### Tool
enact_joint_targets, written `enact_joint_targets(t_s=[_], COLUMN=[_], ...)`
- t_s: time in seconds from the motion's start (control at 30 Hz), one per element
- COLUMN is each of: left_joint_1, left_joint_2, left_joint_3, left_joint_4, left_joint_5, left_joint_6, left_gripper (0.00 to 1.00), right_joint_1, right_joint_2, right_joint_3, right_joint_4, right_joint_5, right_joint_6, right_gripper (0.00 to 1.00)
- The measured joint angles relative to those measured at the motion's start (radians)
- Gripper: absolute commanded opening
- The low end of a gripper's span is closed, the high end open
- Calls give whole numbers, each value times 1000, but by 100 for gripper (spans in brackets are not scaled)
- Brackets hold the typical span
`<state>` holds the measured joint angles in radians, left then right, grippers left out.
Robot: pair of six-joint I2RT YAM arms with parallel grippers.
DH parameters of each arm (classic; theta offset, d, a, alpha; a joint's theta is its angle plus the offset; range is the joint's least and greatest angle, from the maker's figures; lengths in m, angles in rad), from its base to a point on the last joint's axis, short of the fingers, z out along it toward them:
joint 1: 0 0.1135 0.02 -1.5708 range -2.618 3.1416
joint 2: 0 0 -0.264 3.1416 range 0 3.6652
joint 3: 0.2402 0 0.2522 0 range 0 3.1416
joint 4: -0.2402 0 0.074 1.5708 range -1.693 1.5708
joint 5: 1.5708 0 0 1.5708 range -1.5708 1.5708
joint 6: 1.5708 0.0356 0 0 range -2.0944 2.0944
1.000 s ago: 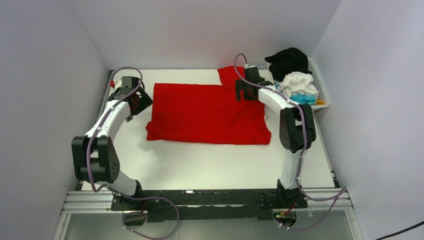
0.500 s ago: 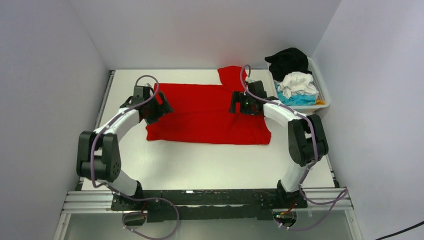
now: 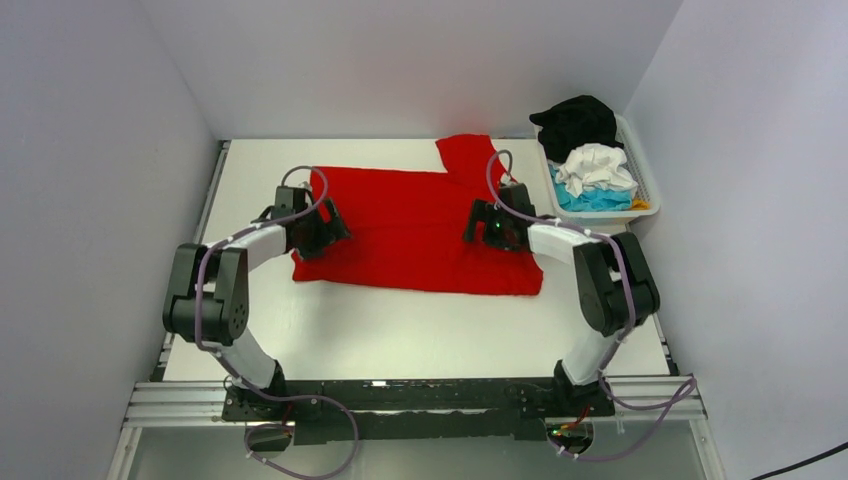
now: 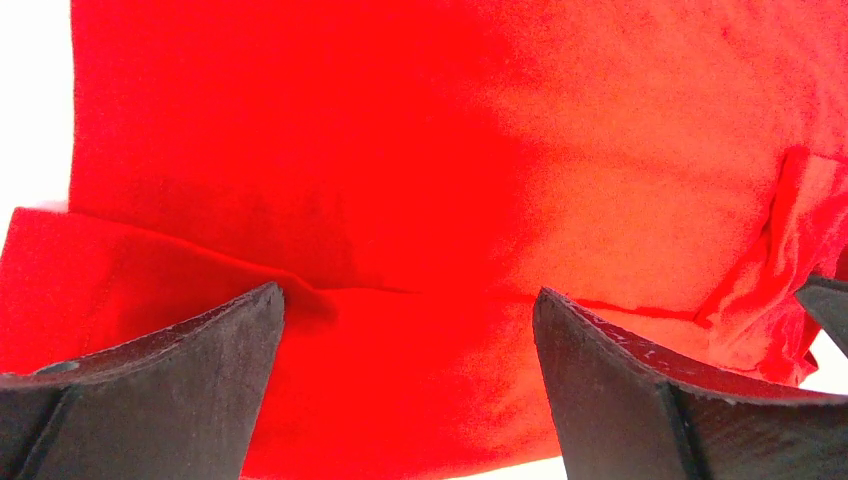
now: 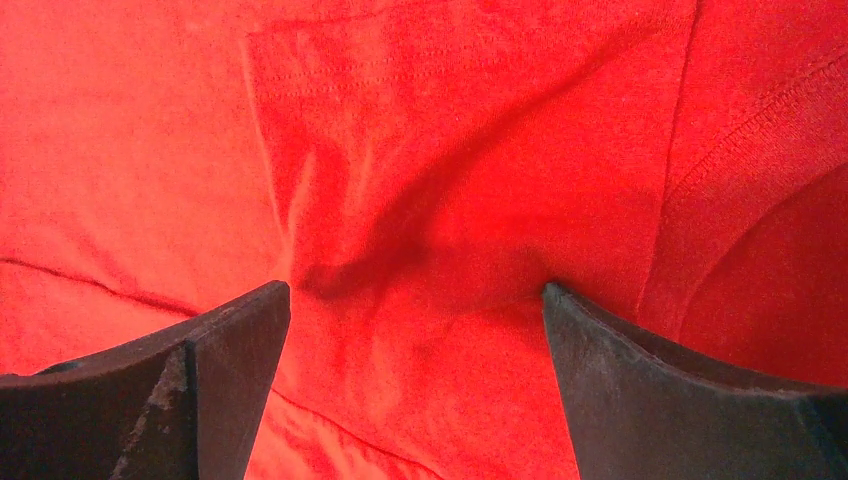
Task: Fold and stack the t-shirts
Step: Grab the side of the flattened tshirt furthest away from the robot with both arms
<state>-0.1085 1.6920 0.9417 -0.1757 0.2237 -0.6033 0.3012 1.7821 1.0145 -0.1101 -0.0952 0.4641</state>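
Observation:
A bright red t-shirt [image 3: 410, 225] lies spread flat across the middle of the white table, one sleeve [image 3: 465, 155] sticking out at its far right. My left gripper [image 3: 325, 232] is open, low over the shirt's left part; in the left wrist view [image 4: 408, 290] only red cloth with a fold line shows between its fingers [image 4: 200, 360]. My right gripper [image 3: 480, 228] is open over the shirt's right part. In the right wrist view [image 5: 414, 288] its fingertips [image 5: 600, 360] sit against wrinkled cloth near a sleeve seam. Neither holds anything.
A white slatted basket [image 3: 648, 185] stands at the far right, holding a black t-shirt [image 3: 575, 120], a white one [image 3: 598, 165] and a turquoise one [image 3: 600, 200]. Grey walls close in the table on the left, back and right.
Both grippers have come in from the shirt's far corners and down over its body, toward the near side. The far right sleeve, earlier under the right gripper, now lies uncovered.

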Motion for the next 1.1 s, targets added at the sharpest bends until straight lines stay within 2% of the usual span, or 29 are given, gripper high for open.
enact_joint_targets(t_s=[0.17,0.3,0.6,0.8,0.93,1.1], left_joint_1=[-10,-46,-93,-98,-98,-90], left_joint_2=[-100,-206,-394,-410,-438,-487], left_joint_3=[-135,-236,-365,-328,-274,-108], left_joint_4=[80,70,-23,-154,-240,-271], left_joint_5=[-2,-27,-97,-156,-189,-263], left_joint_6=[0,-7,-51,-62,-62,-39], left_gripper=[99,99,99,99,99,99], right_joint_1=[6,36,101,100,95,74], right_joint_2=[-170,-319,-469,-459,-425,-335], right_joint_3=[-198,-327,-402,-332,-204,16], right_joint_4=[19,-30,-198,-304,-325,-307], right_joint_5=[-23,-33,-6,74,114,176], right_joint_6=[53,82,100,68,34,8], right_gripper=[100,100,100,100,100,100])
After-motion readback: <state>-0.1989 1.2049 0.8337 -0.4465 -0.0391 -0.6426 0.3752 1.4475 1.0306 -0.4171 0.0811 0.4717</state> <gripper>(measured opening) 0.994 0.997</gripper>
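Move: Both open hands already rest low on the red t-shirt. From the left hand the t-shirt's far-left corner lies about 15 cm ahead and 5 cm left, the near edge about 14 cm straight back. From the right hand the far edge is some 14 cm straight ahead, with a sleeve sticking out beyond it, about 19 cm ahead and 3 cm left; the laundry basket stands about 27 cm right and 15 cm ahead, slightly higher. With fingertips pressed on the t-shirt and the grippers wide open, both hands drag the cloth straight back towards the robot, the left about 11 cm, the right about 15 cm, staying level. Then both lift off the cloth, rising 8 to 9 cm while swinging forward again over the shirt, fingers still open, the right hand coming farther forward than the left. ##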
